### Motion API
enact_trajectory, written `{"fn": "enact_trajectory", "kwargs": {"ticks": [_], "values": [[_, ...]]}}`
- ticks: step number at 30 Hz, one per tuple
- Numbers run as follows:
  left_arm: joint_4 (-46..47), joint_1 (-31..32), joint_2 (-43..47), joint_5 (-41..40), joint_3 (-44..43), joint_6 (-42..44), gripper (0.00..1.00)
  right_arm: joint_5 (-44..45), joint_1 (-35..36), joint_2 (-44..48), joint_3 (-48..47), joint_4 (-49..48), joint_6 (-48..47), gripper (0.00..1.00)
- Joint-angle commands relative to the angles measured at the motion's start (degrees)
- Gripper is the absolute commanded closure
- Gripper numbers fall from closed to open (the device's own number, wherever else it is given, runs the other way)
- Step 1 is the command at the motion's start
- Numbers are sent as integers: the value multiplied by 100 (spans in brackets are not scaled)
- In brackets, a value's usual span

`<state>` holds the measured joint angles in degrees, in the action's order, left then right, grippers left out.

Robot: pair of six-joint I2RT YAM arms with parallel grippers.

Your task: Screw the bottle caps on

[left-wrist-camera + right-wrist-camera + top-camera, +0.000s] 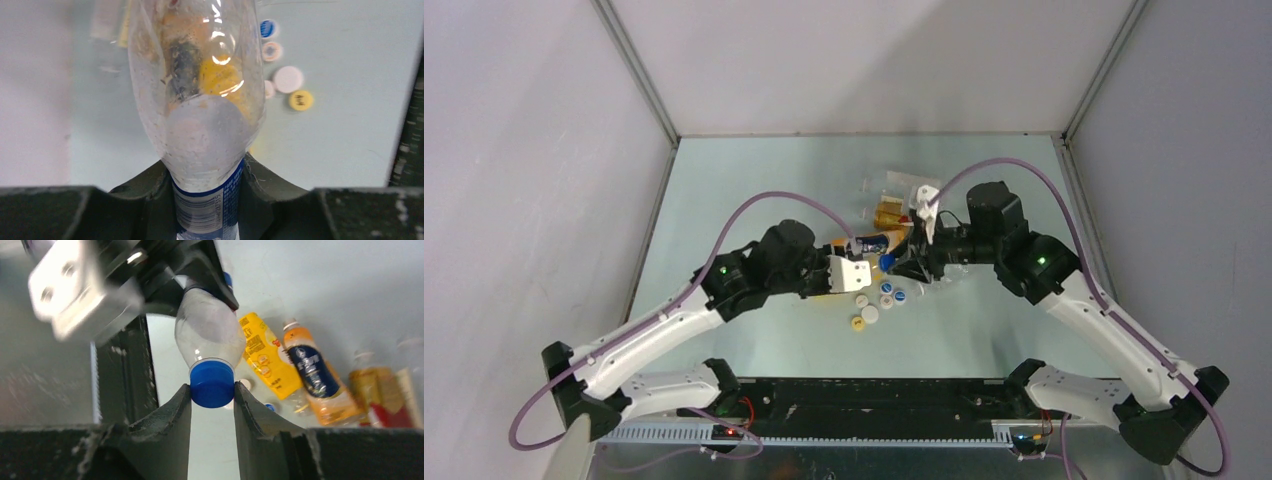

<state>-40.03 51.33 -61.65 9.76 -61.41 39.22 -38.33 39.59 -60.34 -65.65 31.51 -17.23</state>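
Note:
My left gripper is shut on a clear bottle with a blue label, gripping it around the labelled middle. The bottle is held off the table, with its neck pointing at the right arm. A blue bottle cap sits on that neck, and my right gripper is shut on the cap's sides. In the top view the two grippers meet at the table's centre, at the blue cap. Loose caps lie below them: white, yellow and blue-topped.
More bottles lie just behind the grippers: a yellow one, an orange one with a dark-blue label, and a gold-and-red one. Clear bottles lie further back. Grey walls enclose the table on three sides.

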Motion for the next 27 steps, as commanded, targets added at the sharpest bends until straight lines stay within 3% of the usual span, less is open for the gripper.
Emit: {"fn": "enact_trajectory", "kwargs": {"ticks": [1, 5, 7, 10, 12, 15, 17, 20, 27], "values": [[1467, 703, 319, -1953, 431, 148, 91, 1286, -110, -245, -28, -1242, 4136, 100], [2178, 1318, 343, -3267, 848, 620, 92, 1241, -465, -567, -27, -1300, 6224, 100], [2276, 1450, 275, -3677, 932, 738, 95, 1233, -527, -610, -31, -1316, 6612, 100], [2175, 1472, 141, -3753, 958, 731, 99, 1352, -552, -544, -30, -1364, 6347, 100], [2093, 1419, 150, -3650, 997, 662, 100, 1273, -590, -461, -27, -1352, 5748, 92], [1751, 1183, 271, -2896, 938, 421, 100, 925, -620, -233, -27, -1308, 4177, 60], [1427, 906, 317, -2294, 837, 260, 99, 616, -626, -57, -24, -1236, 3078, 49], [843, 480, 279, -1532, 614, 125, 99, 133, -641, 246, 0, -1027, 1426, 44], [-69, -57, -99, 357, 90, 65, 97, -1206, -632, 594, 227, -104, -1667, 43]]}}
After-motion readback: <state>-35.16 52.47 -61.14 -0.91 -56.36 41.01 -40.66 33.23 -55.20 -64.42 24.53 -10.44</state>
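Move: The blue cap is already between the right fingertips, right at the hand point, on the mouth of the clear bottle that the left hand holds. From the left hand, the cap lies about 8 cm to the right, 2 cm back and 6 cm above. On the table, some 26 cm below the right hand, the loose white cap lies about 5 cm ahead and 2 cm left, and the yellow bottle roughly 13 cm ahead and 6 cm left. Still pinching the blue cap, the right hand rolls it clockwise as seen from behind that hand, nearly 60 degrees, while the left keeps its grip and counter-turns the bottle about 30; both drift forward 4–5 cm. The right fingers then open and the hand backs off upward, back and to the right, rolling back, as the left sinks a little, comes back slightly and partly unwinds. ##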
